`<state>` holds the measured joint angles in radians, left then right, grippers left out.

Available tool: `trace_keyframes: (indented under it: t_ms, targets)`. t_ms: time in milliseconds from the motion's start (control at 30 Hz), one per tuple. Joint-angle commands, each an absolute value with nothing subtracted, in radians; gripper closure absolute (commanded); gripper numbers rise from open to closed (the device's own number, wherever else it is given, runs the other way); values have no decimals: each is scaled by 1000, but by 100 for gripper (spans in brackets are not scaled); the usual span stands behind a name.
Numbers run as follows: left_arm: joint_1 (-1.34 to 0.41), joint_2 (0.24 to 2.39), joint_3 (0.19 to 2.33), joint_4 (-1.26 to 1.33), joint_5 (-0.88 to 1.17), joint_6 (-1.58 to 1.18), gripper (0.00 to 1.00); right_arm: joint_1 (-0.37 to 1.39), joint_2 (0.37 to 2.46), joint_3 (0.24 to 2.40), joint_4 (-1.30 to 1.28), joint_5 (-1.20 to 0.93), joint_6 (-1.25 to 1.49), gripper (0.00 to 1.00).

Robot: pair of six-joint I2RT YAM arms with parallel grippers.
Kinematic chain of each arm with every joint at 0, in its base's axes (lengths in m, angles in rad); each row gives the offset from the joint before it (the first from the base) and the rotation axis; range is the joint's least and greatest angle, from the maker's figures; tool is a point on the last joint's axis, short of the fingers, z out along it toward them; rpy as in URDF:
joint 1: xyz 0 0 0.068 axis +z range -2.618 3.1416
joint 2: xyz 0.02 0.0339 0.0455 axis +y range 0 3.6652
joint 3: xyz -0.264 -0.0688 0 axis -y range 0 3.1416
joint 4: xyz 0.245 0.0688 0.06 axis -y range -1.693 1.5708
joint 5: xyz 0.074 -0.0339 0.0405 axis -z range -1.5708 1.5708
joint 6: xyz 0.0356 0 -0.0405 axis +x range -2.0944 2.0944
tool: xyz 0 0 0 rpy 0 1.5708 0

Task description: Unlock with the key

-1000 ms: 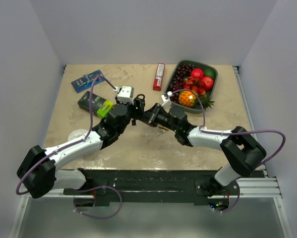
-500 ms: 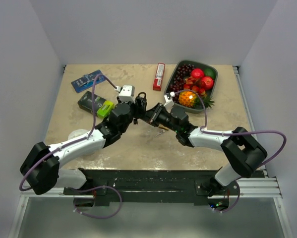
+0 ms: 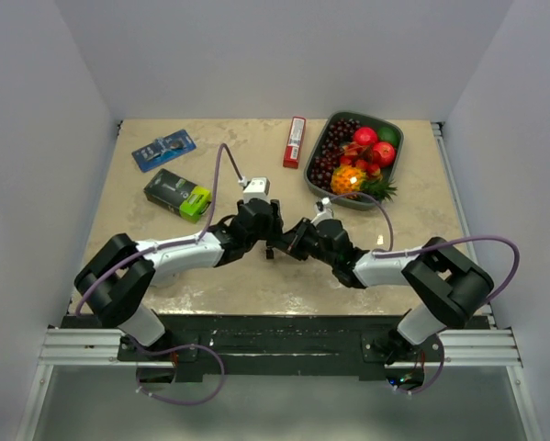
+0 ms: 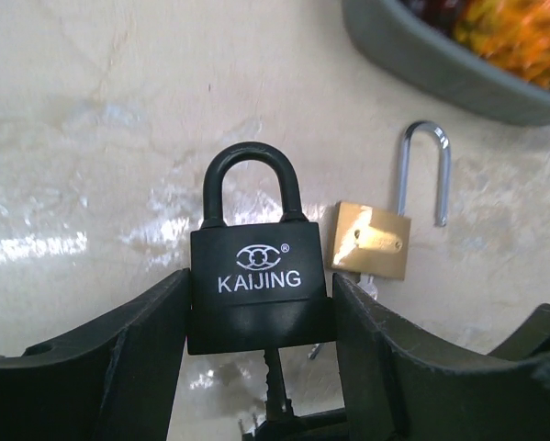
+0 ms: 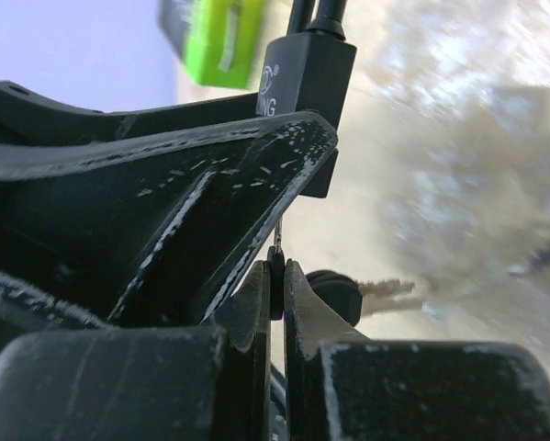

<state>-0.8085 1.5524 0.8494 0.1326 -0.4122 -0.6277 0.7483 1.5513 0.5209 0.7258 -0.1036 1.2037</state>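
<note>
A black padlock (image 4: 259,276) marked KAIJING stands upright, shackle closed, with my left gripper (image 4: 261,308) shut on its body from both sides. A dark key (image 4: 275,381) sticks into the padlock's underside. My right gripper (image 5: 275,266) is shut on that key's (image 5: 275,287) flat head, just below the padlock (image 5: 307,73) and tight against a left finger (image 5: 164,184). In the top view the two grippers, left (image 3: 263,235) and right (image 3: 289,241), meet at the table's middle and the lock is hidden between them.
A brass padlock (image 4: 371,241) with its shackle open lies right of the black one. A second key (image 5: 348,294) lies on the table. A fruit tray (image 3: 398,138) sits back right, a red bar (image 3: 295,141) beside it, a green-black box (image 3: 177,194) and blue pack (image 3: 163,149) back left.
Both grippers have moved together toward the near edge, still joined at the lock. The left arm has folded in closer to the table's middle.
</note>
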Motion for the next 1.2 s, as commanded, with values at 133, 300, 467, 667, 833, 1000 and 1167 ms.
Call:
trace_keyframes:
  t_ms: [133,300,467,667,833,1000,1167]
  targets:
    - [-724,1652,948,-61,-545,-627,100,816,1545,497,779,-86,1163,100]
    - [-692,1700,992,-103,-589,-600,100,819,1513,468,735,-121,1160,100]
    - [-637,1759,1029,-129,-580,-600,100,819,1467,451,683,-147,1157,100]
    - [-624,1805,1112,-175,-604,-580,100,821,1454,446,626,-192,1124,100]
    - [-614,1813,1140,-210,-585,-578,100,821,1427,454,569,-195,1085,100]
    - [-604,1795,1109,-236,-519,-589,69,818,1367,457,522,-143,1074,100]
    - [-603,1766,1065,-206,-374,-601,42,807,1299,462,488,-100,1060,100]
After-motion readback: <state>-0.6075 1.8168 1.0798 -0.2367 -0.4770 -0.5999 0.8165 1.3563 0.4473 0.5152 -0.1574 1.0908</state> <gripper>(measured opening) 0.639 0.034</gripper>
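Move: The black padlock is in the left hand, the key in its underside; the key's head, pinched by the right fingers, lies about 4 cm back and 1 cm right. From the left hand the brass padlock is roughly 2 cm ahead, 9 right and 9 below, the green-ended box some 12 ahead, 29 left, 8 below. From the right hand the black padlock sits about 5 cm ahead and 1 left. Both hands sink, then part: left carries the padlock some 9 cm left-forward, right draws the key back. ##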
